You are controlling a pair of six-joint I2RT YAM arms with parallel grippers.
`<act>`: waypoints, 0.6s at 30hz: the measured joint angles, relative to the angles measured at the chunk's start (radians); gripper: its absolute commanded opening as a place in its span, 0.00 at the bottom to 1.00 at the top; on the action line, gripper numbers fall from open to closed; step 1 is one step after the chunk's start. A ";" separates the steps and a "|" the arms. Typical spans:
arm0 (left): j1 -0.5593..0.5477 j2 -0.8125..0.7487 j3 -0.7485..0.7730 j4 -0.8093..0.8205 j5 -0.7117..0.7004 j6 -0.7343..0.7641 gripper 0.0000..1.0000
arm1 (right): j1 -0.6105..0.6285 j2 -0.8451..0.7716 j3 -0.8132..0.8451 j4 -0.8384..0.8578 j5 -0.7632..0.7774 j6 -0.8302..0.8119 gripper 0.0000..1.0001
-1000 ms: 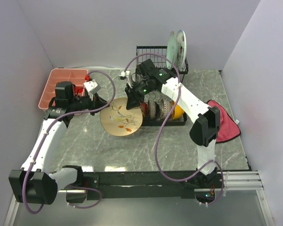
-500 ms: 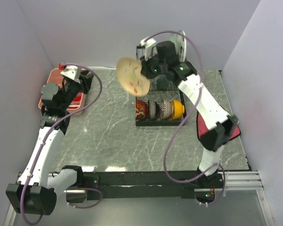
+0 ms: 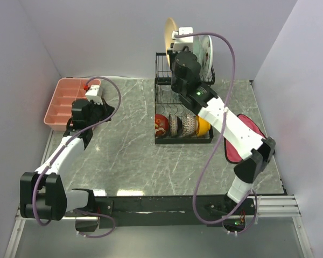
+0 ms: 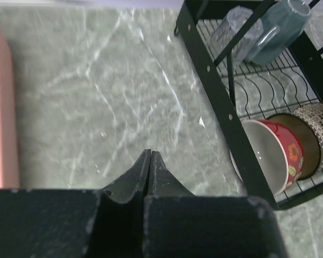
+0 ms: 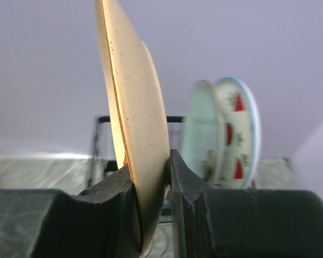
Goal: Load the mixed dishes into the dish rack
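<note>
My right gripper (image 5: 151,161) is shut on the tan plate (image 5: 134,123), held upright on edge high above the dish rack's (image 3: 162,69) left side, where the tan plate (image 3: 169,33) shows edge-on. Two plates stand in the rack's upper part: the mint floral plate (image 5: 199,129) and the white watermelon-print plate (image 5: 239,134). Several bowls (image 3: 182,124) stand in a row in the lower tray; the left wrist view shows a red-rimmed bowl (image 4: 266,158) and a clear glass (image 4: 231,29) there. My left gripper (image 4: 150,153) is shut and empty over the marble, left of the rack.
A pink compartment tray (image 3: 69,100) lies at the table's back left, close behind my left arm. A red cloth (image 3: 245,137) lies right of the rack, partly under my right arm. Walls close in the table on three sides.
My right arm lifted the tan plate, swung it up and right, and turned it on edge above the rack. My left gripper drew back from the plate toward the pink tray.
</note>
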 measured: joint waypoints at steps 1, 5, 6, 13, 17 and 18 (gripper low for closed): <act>-0.001 0.005 -0.005 -0.009 0.000 -0.010 0.01 | -0.002 0.019 0.012 0.020 0.047 -0.016 0.00; -0.003 0.002 -0.012 -0.009 0.000 -0.035 0.01 | -0.013 0.147 0.133 0.036 0.193 -0.073 0.00; -0.004 -0.001 -0.013 -0.008 0.000 -0.042 0.01 | -0.017 0.175 0.158 0.032 0.209 -0.079 0.00; -0.007 -0.011 -0.040 -0.006 -0.003 -0.051 0.01 | -0.027 0.258 0.220 -0.046 0.238 -0.117 0.00; -0.008 -0.011 -0.051 -0.006 -0.003 -0.058 0.01 | -0.041 0.295 0.296 -0.103 0.222 -0.109 0.00; -0.008 -0.011 -0.052 -0.006 -0.003 -0.061 0.01 | -0.047 0.295 0.296 -0.110 0.217 -0.108 0.00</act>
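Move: My right hand holds the tan plate on edge; its slot in the upper rack lies some 14 cm ahead, about 3 cm to my right and 10 cm lower. In that tier the green plate stands about 15 cm ahead and 7 cm right of this hand, the watermelon plate 15 cm ahead and 11 cm right, both some 6 cm below it. From my empty left hand the slot is roughly 20 cm ahead, 28 cm right and 15 cm up. I carry the tan plate in my right hand forward about 6 cm over the upper rack, sinking some 4 cm on the way and swinging the wrist about 15 degrees clockwise early on, to bring it in left of the green plate. The wrist also rolls slightly, its left side dropping, and noses down a little; my fingers keep their pinch on the plate's near edge. ##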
